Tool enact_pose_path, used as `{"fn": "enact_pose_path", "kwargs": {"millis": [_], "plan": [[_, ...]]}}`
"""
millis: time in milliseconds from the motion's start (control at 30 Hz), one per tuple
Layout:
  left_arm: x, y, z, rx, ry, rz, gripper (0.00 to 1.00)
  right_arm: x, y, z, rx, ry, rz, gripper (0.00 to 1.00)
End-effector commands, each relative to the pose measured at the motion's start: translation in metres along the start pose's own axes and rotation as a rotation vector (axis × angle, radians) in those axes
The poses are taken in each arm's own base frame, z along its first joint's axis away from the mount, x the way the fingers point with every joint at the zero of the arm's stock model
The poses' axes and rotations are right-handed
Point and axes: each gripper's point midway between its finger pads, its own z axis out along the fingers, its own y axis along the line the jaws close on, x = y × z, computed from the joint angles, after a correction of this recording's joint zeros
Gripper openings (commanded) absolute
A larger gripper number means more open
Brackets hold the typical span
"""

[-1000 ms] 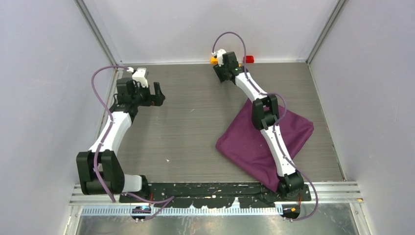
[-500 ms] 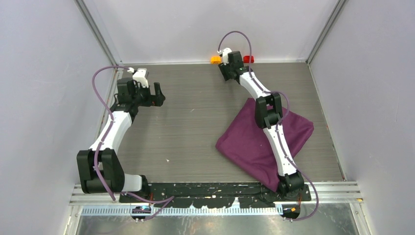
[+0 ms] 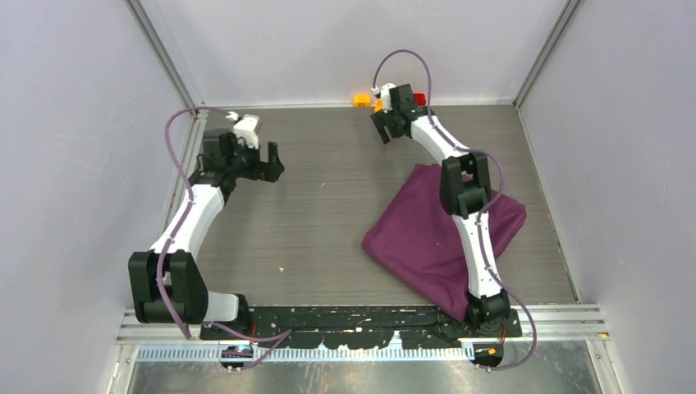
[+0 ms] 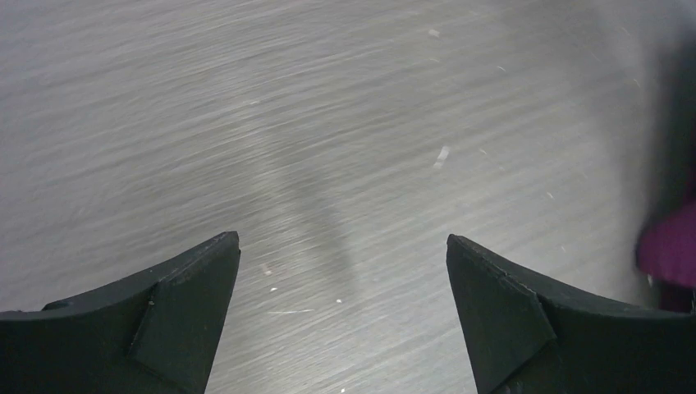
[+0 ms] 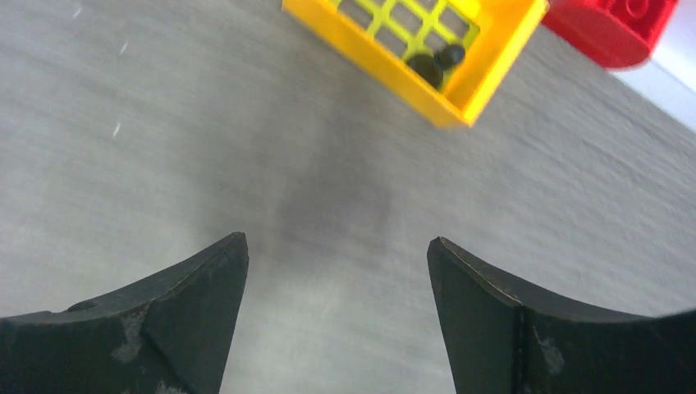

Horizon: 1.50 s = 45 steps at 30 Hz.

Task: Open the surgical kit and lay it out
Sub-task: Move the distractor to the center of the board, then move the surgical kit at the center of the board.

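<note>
The surgical kit shows only as a folded dark-purple cloth [image 3: 427, 238] lying right of the table's middle; whatever is inside it is hidden. My right arm reaches over the cloth to the back edge. There my right gripper [image 3: 384, 131] [image 5: 336, 246] hangs open over bare table, nothing between its fingers. My left gripper [image 3: 271, 160] [image 4: 341, 246] is open and empty at the far left, well away from the cloth. A corner of the cloth [image 4: 669, 250] shows at the right edge of the left wrist view.
A yellow open tray with a grid floor lies just ahead of my right gripper, a red brick [image 5: 611, 29] beyond it. Both sit against the back wall, where the yellow tray [image 3: 361, 100] and red brick [image 3: 419, 99] show from above. Grey walls enclose three sides.
My right gripper has slid right along the back edge and drawn back a little, its jaws now wider. The left gripper has shifted slightly right.
</note>
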Motion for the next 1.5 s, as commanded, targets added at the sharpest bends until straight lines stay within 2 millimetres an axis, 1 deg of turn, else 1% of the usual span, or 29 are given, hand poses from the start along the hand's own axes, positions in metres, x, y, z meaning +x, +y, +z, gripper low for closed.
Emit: {"fn": "enact_pose_path", "kwargs": {"millis": [0, 33, 67, 100, 133, 167, 200, 233, 333, 400, 467, 533, 600, 633, 667, 733, 767, 867, 1000, 1067, 1167, 1267, 1367, 1467], "plan": [[-0.013, -0.068, -0.010, 0.218, 0.000, 0.270, 1.00, -0.063, -0.022, -0.109, -0.005, -0.141, 0.008, 0.85], [-0.011, -0.083, -0.011, 0.267, 0.002, 0.314, 1.00, -0.061, -0.023, -0.124, -0.009, -0.141, 0.001, 0.85], [-0.009, -0.098, -0.014, 0.312, -0.001, 0.353, 1.00, -0.066, -0.027, -0.150, -0.012, -0.165, -0.003, 0.85], [-0.008, -0.113, -0.017, 0.361, 0.011, 0.383, 1.00, -0.061, -0.028, -0.166, -0.023, -0.161, -0.004, 0.85], [-0.007, -0.125, -0.018, 0.396, 0.033, 0.402, 1.00, -0.048, -0.030, -0.177, -0.030, -0.134, 0.001, 0.85], [-0.004, -0.138, -0.019, 0.426, 0.056, 0.435, 0.98, -0.042, -0.032, -0.191, -0.052, -0.127, 0.009, 0.85], [0.002, -0.160, -0.020, 0.466, 0.082, 0.494, 0.97, -0.032, -0.036, -0.205, -0.069, -0.111, 0.028, 0.85], [0.006, -0.175, -0.022, 0.477, 0.101, 0.553, 0.97, -0.021, -0.046, -0.217, -0.076, -0.094, 0.059, 0.85], [0.025, -0.229, -0.036, 0.566, 0.124, 0.738, 0.99, 0.021, -0.064, -0.248, -0.100, -0.033, 0.131, 0.85], [0.043, -0.263, -0.045, 0.634, 0.148, 0.828, 1.00, 0.047, -0.074, -0.264, -0.099, 0.001, 0.159, 0.85], [0.057, -0.290, -0.052, 0.688, 0.163, 0.928, 1.00, 0.077, -0.080, -0.279, -0.101, 0.049, 0.176, 0.85], [0.075, -0.313, -0.056, 0.730, 0.179, 1.069, 1.00, 0.102, -0.089, -0.293, -0.086, 0.088, 0.203, 0.85], [0.094, -0.335, -0.058, 0.754, 0.190, 1.198, 1.00, 0.122, -0.096, -0.306, -0.072, 0.124, 0.213, 0.85], [0.103, -0.346, -0.059, 0.761, 0.194, 1.254, 1.00, 0.132, -0.098, -0.310, -0.070, 0.146, 0.219, 0.85], [0.119, -0.359, -0.060, 0.780, 0.210, 1.316, 1.00, 0.142, -0.101, -0.314, -0.065, 0.167, 0.229, 0.85], [0.134, -0.374, -0.059, 0.783, 0.214, 1.403, 1.00, 0.159, -0.103, -0.316, -0.067, 0.207, 0.239, 0.85], [0.143, -0.381, -0.057, 0.790, 0.213, 1.436, 1.00, 0.167, -0.104, -0.317, -0.067, 0.228, 0.244, 0.85], [0.157, -0.392, -0.043, 0.760, 0.192, 1.514, 1.00, 0.186, -0.109, -0.317, -0.067, 0.264, 0.255, 0.85], [0.169, -0.399, -0.018, 0.722, 0.187, 1.550, 1.00, 0.204, -0.117, -0.312, -0.089, 0.302, 0.285, 0.85], [0.175, -0.400, -0.009, 0.711, 0.185, 1.574, 0.95, 0.213, -0.121, -0.306, -0.116, 0.324, 0.311, 0.85], [0.187, -0.393, -0.001, 0.695, 0.219, 1.606, 0.86, 0.223, -0.120, -0.296, -0.185, 0.358, 0.347, 0.85], [0.193, -0.382, 0.003, 0.684, 0.249, 1.615, 0.76, 0.235, -0.114, -0.283, -0.250, 0.390, 0.374, 0.85], [0.190, -0.367, 0.010, 0.638, 0.279, 1.609, 0.70, 0.246, -0.105, -0.271, -0.298, 0.426, 0.409, 0.85], [0.179, -0.352, 0.019, 0.585, 0.296, 1.576, 0.64, 0.253, -0.095, -0.262, -0.338, 0.433, 0.438, 0.85]]}}
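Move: The purple cloth's left corner lies about 19 cm back, 26 cm right and 15 cm below the left hand. From the right hand, the middle of the cloth's far-right edge is roughly 23 cm back, 25 cm right and 3 cm lower. The yellow tray stands about 9 cm straight ahead of the right hand at nearly its height, with the red block some 13 cm ahead and 10 cm right. The cloth is now approached by both arms: the left hand swings about 35 cm right and 22 cm back, turning clockwise and tipping steeply down as it sinks 12 cm to the cloth's near edge by the left corner, fingers starting to close around it. The right hand leaves the tray, arcing high back and right, then descends open over the cloth's far-right edge, tipping some 30 degrees down. ##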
